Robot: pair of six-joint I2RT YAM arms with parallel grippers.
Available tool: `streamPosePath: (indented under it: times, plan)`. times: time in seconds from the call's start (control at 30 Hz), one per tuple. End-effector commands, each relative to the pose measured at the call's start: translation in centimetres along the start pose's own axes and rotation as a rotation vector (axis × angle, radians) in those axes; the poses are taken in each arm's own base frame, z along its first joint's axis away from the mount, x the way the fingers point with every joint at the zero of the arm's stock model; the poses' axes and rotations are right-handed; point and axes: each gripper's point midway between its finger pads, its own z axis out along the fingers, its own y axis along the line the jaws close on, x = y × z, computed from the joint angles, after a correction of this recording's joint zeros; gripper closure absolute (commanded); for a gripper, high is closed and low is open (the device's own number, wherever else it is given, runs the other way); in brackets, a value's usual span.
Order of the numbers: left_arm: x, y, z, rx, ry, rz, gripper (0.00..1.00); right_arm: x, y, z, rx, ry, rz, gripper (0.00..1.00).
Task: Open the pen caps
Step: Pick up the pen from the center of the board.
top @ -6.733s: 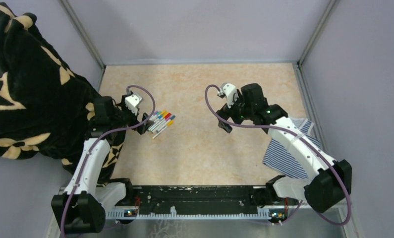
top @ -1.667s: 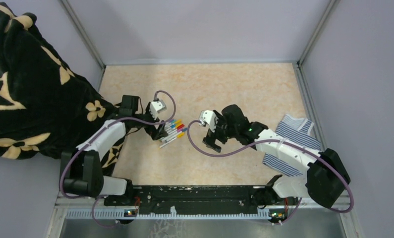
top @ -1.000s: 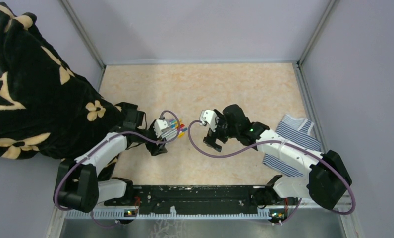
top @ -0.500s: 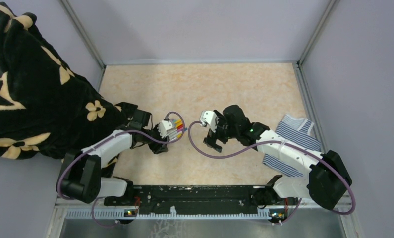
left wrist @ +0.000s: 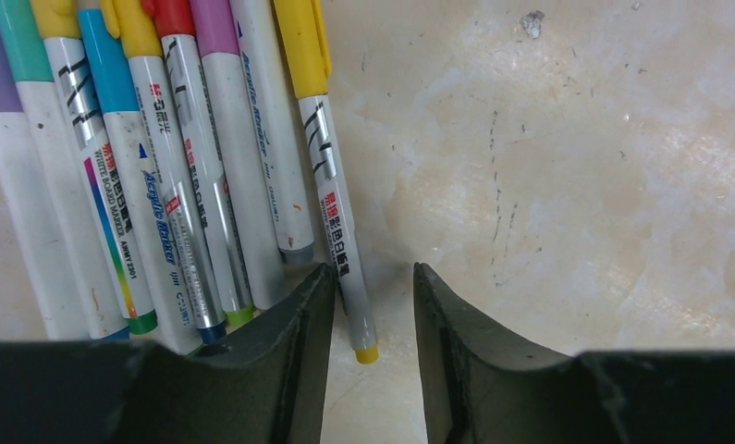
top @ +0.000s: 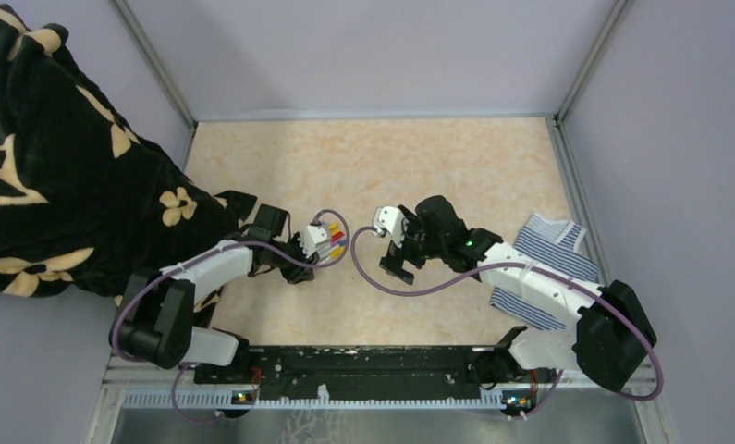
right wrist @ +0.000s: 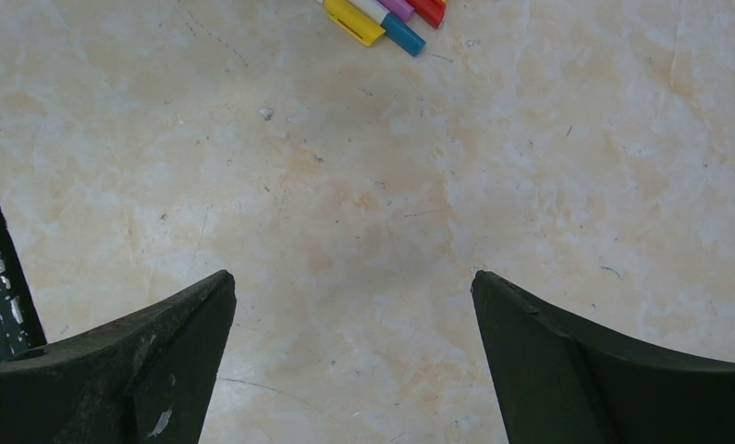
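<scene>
Several white-barrelled pens (left wrist: 160, 185) lie side by side, their pen caps (left wrist: 174, 14) in teal, blue, yellow, red and pink at the top of the left wrist view. The rightmost pen (left wrist: 326, 185) has a yellow cap (left wrist: 300, 42). My left gripper (left wrist: 371, 277) straddles this pen's yellow tail end, jaws narrowly open: the left jaw touches the barrel and a gap remains on the right. From above the pens (top: 334, 238) peek out past the left wrist. My right gripper (right wrist: 354, 277) hovers wide open over bare table, right of the pens, with cap ends (right wrist: 354, 20) at its view's top edge.
A black blanket with tan patterns (top: 58, 157) drapes over the left wall beside the left arm. A blue-and-white striped cloth (top: 548, 268) lies at the right under the right arm. Grey walls enclose the beige table (top: 382, 166).
My left gripper has shifted right along the pens and its jaws have narrowed around the yellow-capped pen's tail. The right arm has moved lower and closer to the pens.
</scene>
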Motion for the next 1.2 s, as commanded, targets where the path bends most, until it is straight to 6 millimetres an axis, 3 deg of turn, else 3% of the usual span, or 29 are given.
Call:
streamPosePath:
  times: [0.0,0.37,0.77,1.17]
  plan:
    - [0.2,0.0,0.6,0.001,0.026,-0.007,0.59,-2.0,-0.2,-0.6,0.008,-0.076,-0.034,0.01]
    - [1.0,-1.3,1.5,0.029,0.089,0.034,0.73,-2.3,0.0,-0.8,-0.002,-0.085,-0.031,0.01]
    - [1.4,-1.8,1.9,0.020,0.135,0.052,1.00,-2.6,0.2,-1.0,-0.015,-0.095,-0.032,0.01]
    - [-0.2,-2.2,0.4,0.011,0.069,0.082,1.00,-2.8,0.4,-1.2,-0.023,-0.101,-0.033,0.01]
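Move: The yellow-capped pen, nearest the robot in the row, already has its tail between the left hand's part-open fingers; its middle is about 3 cm ahead and 4 cm right, roughly 1 cm lower. At that same height, the blue-capped white pen lies some 6 cm ahead and 5 cm right of this hand, the red-capped pen 8 cm ahead and 3 cm right. From the idle right hand, the yellow-capped pen is about 16 cm left, 3 cm ahead and 11 cm down. The left hand skims level to its right for about 2.5 cm, along the yellow-capped pen's barrel towards its cap, while turning some 5 degrees and closing from nearly half open until its fingertips pinch the white barrel a little above the yellow tail end. Gripping effort rises as the fingers stop on the pen, and after a short hold the hand draws about 1 cm back and slightly left, away from the row, keeping the pinch at table height without lifting. ##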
